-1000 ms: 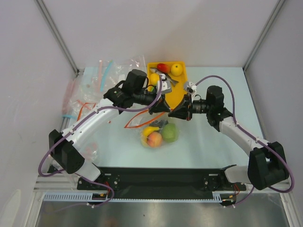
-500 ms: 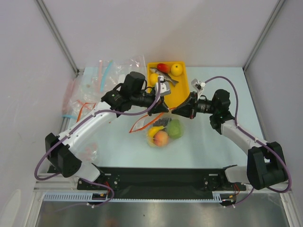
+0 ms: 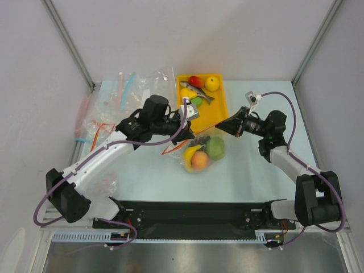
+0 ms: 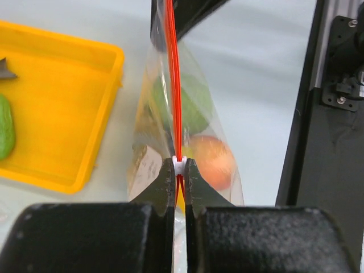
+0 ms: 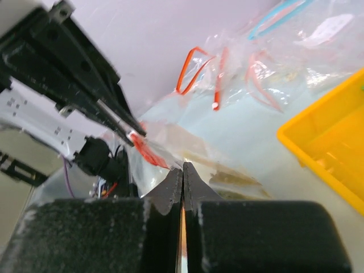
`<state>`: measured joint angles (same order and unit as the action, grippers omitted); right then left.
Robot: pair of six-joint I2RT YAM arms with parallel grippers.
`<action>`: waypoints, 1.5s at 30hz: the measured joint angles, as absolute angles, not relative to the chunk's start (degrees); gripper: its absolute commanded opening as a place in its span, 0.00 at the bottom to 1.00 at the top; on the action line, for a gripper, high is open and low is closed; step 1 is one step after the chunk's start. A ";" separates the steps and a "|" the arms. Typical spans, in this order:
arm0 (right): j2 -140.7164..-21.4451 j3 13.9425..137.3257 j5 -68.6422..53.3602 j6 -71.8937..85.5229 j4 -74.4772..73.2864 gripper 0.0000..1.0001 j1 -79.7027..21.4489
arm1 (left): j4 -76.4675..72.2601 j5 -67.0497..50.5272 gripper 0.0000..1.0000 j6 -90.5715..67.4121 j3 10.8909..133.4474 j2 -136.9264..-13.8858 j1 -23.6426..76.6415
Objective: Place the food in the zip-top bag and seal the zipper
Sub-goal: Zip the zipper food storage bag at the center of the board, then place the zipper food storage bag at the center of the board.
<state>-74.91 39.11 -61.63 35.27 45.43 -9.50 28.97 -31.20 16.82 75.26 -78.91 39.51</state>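
Note:
The zip-top bag [image 3: 203, 154] hangs between my two grippers just above the table. Inside it I see a banana [image 3: 191, 152], a peach [image 3: 199, 161], a round green fruit [image 3: 215, 148] and dark grapes [image 3: 202, 140]. My left gripper [image 3: 190, 135] is shut on the red zipper [image 4: 176, 85], with the white slider [image 4: 179, 165] right at its fingertips. The strip runs straight away from the left gripper [image 4: 179, 166] toward the right one. My right gripper [image 3: 220, 128] is shut on the bag's far end, and in its wrist view the right gripper [image 5: 183, 166] pinches clear film.
The yellow tray [image 3: 219, 116] stands behind the bag and holds several more toy foods. Other clear pouches [image 3: 122, 91] with blue and orange strips lie at the back left. The black base rail [image 4: 330, 142] runs close by on the near side.
The bag has shifted right and slightly back. The right gripper has pulled right with its end while the left wrist drew back left, so the two grippers stand farther apart.

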 measured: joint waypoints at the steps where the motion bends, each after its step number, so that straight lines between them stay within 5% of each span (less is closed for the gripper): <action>1: -75.02 39.11 -60.88 36.12 45.45 0.00 -8.86 | 28.84 -30.46 0.00 16.51 74.41 -78.15 39.51; 16: -80.36 36.14 -50.28 52.66 51.68 0.00 4.91 | 27.46 -24.14 0.00 12.21 65.19 -72.86 37.06; 27: -82.08 35.99 -50.57 55.07 53.08 0.00 5.80 | 24.36 -23.83 0.00 11.97 64.60 -72.29 36.21; 28: -82.08 36.01 -50.37 55.07 53.06 0.06 5.80 | 24.49 -23.59 0.03 11.94 64.99 -72.71 36.18; 29: -82.08 36.01 -50.02 55.18 53.06 0.25 5.82 | 24.62 -23.18 0.14 11.88 65.63 -73.34 36.16; 30: -82.08 36.14 -49.21 55.40 52.84 0.95 5.91 | 24.69 -22.44 0.35 11.77 66.35 -74.13 36.12; 31: -82.08 36.40 -47.97 55.83 52.47 1.00 6.11 | 25.08 -21.19 0.75 11.53 67.11 -74.85 36.03; 33: -82.06 38.20 -44.38 55.61 49.93 1.00 6.85 | 25.17 -17.02 0.98 9.69 68.14 -75.79 35.75; 45: -77.97 52.86 -30.63 57.74 19.03 1.00 9.89 | 19.42 9.02 1.00 -10.00 68.20 -70.50 30.55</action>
<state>-77.97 52.86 -30.63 57.74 19.03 9.89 19.42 9.02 -10.00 68.20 -70.50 30.55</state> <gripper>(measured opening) 0.995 0.996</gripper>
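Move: The left fingers are already shut at what looks like the white slider. The zipper's open end hangs about 10 cm to their left, 5 cm back and slightly lower. The peach in the bag sits about 5 cm right, 4 cm back and 14 cm below. From the right hand, already holding the bag's other corner, the slider is about 11 cm left and 4 cm back, the cabbage 3 cm back and 14 cm below, and the yellow tray's middle 16 cm ahead, 7 cm left and lower. Spreading apart, the hands draw the zipper out between them: the right keeps its pinch on the corner and swings about 10 cm right and 8 cm forward, while the left works about 4 cm left and down along the zipper towards its open end. They pause with the strip stretched, then both open wide and back off forward, outward and up, the left turning some 45 degrees counter-clockwise, the right turning clockwise. ##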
